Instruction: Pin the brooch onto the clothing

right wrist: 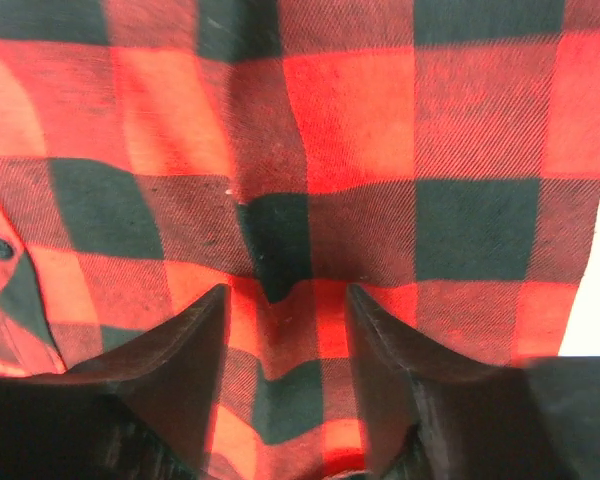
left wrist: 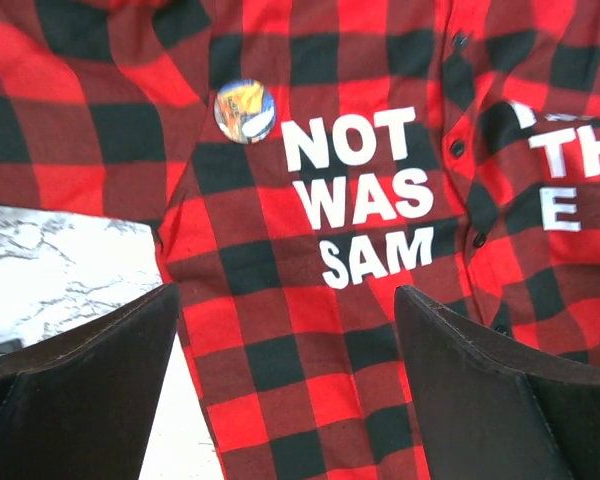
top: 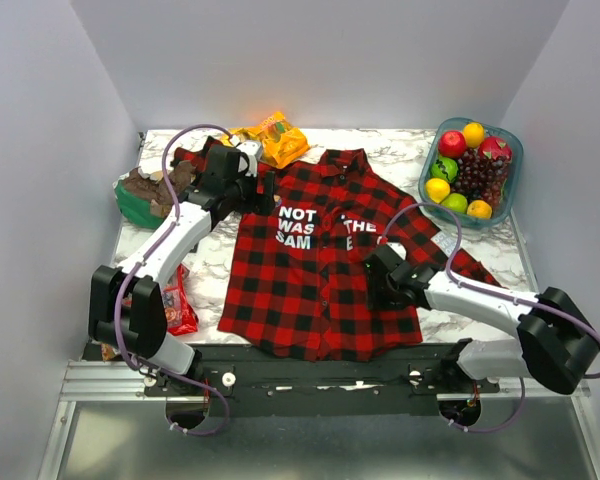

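Note:
The red and black plaid shirt (top: 320, 280) lies flat on the marble table, front up, with white letters "NOT WAS SAM" (left wrist: 365, 195) on its chest. The brooch (left wrist: 245, 110), a small round disc with a greyish, orange-streaked face, sits on the shirt just left of the letters, below the left gripper. My left gripper (top: 263, 190) hovers over the shirt's upper left chest, its jaws wide open and empty (left wrist: 285, 340). My right gripper (top: 385, 275) is at the shirt's lower right, and its fingers are closing around a raised fold of the plaid cloth (right wrist: 285, 330).
A clear container of fruit (top: 470, 170) stands at the back right. An orange snack bag (top: 275, 135) lies behind the collar. A green and brown heap (top: 145, 195) sits at the left edge. A red packet (top: 180, 300) lies beside the left arm.

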Available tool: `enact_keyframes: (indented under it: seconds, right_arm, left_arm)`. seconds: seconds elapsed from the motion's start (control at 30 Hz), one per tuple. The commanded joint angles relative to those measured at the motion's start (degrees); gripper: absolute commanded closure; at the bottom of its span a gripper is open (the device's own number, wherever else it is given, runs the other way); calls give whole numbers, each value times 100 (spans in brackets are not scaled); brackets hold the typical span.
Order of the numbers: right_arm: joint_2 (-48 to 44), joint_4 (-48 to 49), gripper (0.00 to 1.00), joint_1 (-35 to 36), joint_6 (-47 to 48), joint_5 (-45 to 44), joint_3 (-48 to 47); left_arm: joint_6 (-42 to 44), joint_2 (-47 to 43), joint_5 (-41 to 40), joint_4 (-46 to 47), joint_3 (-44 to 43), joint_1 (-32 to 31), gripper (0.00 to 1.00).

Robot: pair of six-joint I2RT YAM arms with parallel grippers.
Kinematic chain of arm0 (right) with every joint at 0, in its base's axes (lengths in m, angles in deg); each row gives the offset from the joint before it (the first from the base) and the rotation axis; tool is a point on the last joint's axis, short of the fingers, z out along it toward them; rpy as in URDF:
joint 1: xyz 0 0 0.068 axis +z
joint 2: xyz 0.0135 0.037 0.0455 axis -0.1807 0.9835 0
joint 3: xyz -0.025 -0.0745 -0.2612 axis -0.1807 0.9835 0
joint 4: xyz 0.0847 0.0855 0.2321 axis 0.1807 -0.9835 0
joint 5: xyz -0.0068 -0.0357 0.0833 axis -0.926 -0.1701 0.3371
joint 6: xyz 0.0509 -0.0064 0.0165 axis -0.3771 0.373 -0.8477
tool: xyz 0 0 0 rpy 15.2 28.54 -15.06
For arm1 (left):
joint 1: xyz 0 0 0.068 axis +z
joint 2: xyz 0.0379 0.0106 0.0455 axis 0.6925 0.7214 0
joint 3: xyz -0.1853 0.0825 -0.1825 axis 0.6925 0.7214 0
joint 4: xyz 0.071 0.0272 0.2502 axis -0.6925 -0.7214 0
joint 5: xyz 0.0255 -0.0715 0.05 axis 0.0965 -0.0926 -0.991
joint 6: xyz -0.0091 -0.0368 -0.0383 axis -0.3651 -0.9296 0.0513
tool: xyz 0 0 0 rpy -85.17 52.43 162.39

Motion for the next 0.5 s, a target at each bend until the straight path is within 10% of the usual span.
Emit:
enact_keyframes:
  seconds: [0.0,0.17,0.47]
  right_arm:
    - [187,-109,54,186,-372,-53,164]
    - [73,-249,75,484,-794,140,323]
    - [-419,-811,85,1118,-1567,299,323]
  left_arm:
    - [113,-272,-102,75,-117,13,4]
    - [192,-386,-207,14,-152,5,4]
    - [280,-386,-322,-101,-205,5,4]
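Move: At the right hand's fingertips, only about 1 cm below the half-open fingers, lies the patch of clothing they will shut on, on its lower right front. From this hand the THE lettering is some 23 cm ahead and 4 cm left, the NOT WAS SAM lettering about 23 cm ahead and 24 cm left, and the button strip level with it, roughly 15 cm left. From the left hand that patch lies about 21 cm back, 33 cm right and 16 cm down. Closing its fingers on a fold of the plaid cloth, the right hand pinches it and drags it back towards the robot by about 4.5 cm, drifting some 2 cm left, low over the table with the grip nearly shut. The left hand, wide open and touching nothing, rises about 2 cm over the left side of the clothing. ##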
